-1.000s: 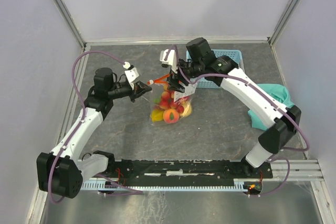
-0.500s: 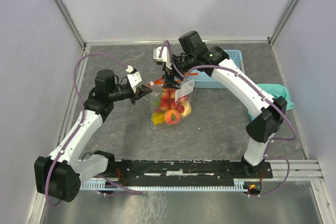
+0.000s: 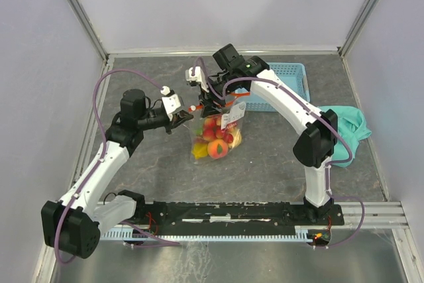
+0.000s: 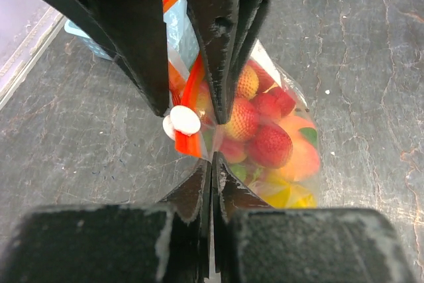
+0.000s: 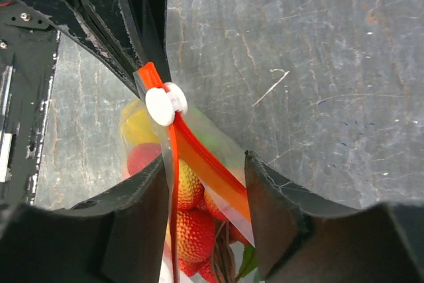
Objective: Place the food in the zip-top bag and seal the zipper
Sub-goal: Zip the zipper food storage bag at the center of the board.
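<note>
The zip-top bag (image 3: 222, 130) hangs upright over the table with the food (image 3: 216, 147) inside: red strawberries (image 4: 265, 140), a peach and yellow pieces. My left gripper (image 3: 182, 118) is shut on the bag's corner (image 4: 213, 158) just below the white slider (image 4: 182, 122). My right gripper (image 3: 209, 101) is open above the bag, pointing down. Its fingers (image 5: 142, 220) stand on either side of the red-orange zipper (image 5: 202, 160), a short way behind the slider (image 5: 165, 104). The mouth between them gapes, its two strips apart.
A light-blue basket (image 3: 281, 87) stands behind the bag at the back right. A teal cloth (image 3: 351, 130) lies by the right arm's elbow. Bare grey tabletop (image 3: 265, 164) surrounds the bag.
My right gripper has slid left along the bag's mouth toward the slider end, and its jaws have narrowed a little. The left gripper kept its grip, shifting slightly.
</note>
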Robot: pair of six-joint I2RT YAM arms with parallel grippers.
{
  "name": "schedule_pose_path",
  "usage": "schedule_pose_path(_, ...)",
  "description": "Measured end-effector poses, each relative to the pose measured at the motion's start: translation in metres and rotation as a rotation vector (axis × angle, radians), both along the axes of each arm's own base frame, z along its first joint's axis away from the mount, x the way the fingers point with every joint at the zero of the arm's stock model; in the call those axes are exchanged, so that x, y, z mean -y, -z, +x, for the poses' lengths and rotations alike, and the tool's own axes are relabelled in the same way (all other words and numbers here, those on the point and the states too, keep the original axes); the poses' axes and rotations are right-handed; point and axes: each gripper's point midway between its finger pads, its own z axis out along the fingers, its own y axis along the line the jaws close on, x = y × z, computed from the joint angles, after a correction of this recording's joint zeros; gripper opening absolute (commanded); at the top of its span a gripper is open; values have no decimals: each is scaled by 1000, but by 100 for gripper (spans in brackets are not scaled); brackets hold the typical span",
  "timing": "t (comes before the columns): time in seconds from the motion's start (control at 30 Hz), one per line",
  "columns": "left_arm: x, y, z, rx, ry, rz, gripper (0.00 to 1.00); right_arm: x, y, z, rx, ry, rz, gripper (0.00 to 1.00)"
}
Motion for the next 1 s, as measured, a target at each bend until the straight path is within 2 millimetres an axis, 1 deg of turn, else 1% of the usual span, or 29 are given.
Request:
schedule_pose_path(0.03, 0, 0, 0, 2, 1, 1, 3, 0, 2, -1, -13, -4, -5, 27)
schedule_pose_path(0.07, 1, 0, -1, 3, 4, 3, 3, 0, 4, -2, -19, -11, -7, 19)
schedule_pose_path(0.13, 1, 1, -1, 4, 4, 6, 3, 1, 5, -6, -42, -17, -14, 7)
schedule_pose_path(0.17, 0, 1, -1, 6, 1, 8, 3, 1, 6, -8, -45, -20, -17, 2)
schedule_pose_path(0.2, 0, 1, -1, 8, -1, 9, 6, 2, 6, -9, -52, -19, -18, 2)
schedule_pose_path(0.23, 0, 1, -1, 9, -4, 10, 12, 2, 6, -9, -52, -17, -17, 1)
schedule_pose_path(0.3, -1, 2, 0, 20, -9, 7, 24, 3, 7, -11, -56, -10, -17, 1)
schedule_pose_path(0.37, 0, 2, -1, 29, -10, -2, 37, 9, 7, -15, -56, 5, -23, 1)
schedule_pose_path(0.4, 0, 1, -1, 32, -10, -8, 42, 11, 6, -17, -57, 14, -25, 1)
schedule_pose_path(0.47, 2, 0, 0, 36, -13, -22, 47, 17, 2, -21, -42, 40, -19, 1)
schedule_pose_path(0.63, 6, -6, 0, 30, -2, -67, 51, 32, -12, -29, 22, 107, 5, 1)
schedule_pose_path(0.77, 14, -14, -1, 13, 30, -123, 54, 38, -19, -28, 73, 160, 15, 1)
schedule_pose_path(0.9, 22, -23, -1, -7, 63, -189, 54, 37, -15, -22, 120, 206, 9, 1)
schedule_pose_path(1.0, 29, -25, -1, -32, 87, -221, 51, 36, -9, -20, 142, 231, 4, 1)
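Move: The orange zipper band already runs between my open right fingers, about 1 cm back of and 1 cm below their middle; the white slider is some 4 cm left and 1 cm back of that hand. The slider lies about 2 cm ahead, 2 cm right and 1 cm above my shut left fingers. From my right hand, the bagged food is roughly 7 cm back, 4 cm right and 10 cm down, the blue basket about 13 cm ahead and 25 cm right. I shut my right fingers on the zipper band just right of the slider, then draw it about 4 cm right and 3 cm back, lifting a little, before easing slightly forward and down. My left hand lets go of the film corner, opens to about half, then follows the slider some 3 cm right and 2 cm up, its fingertips tipping up towards level. ##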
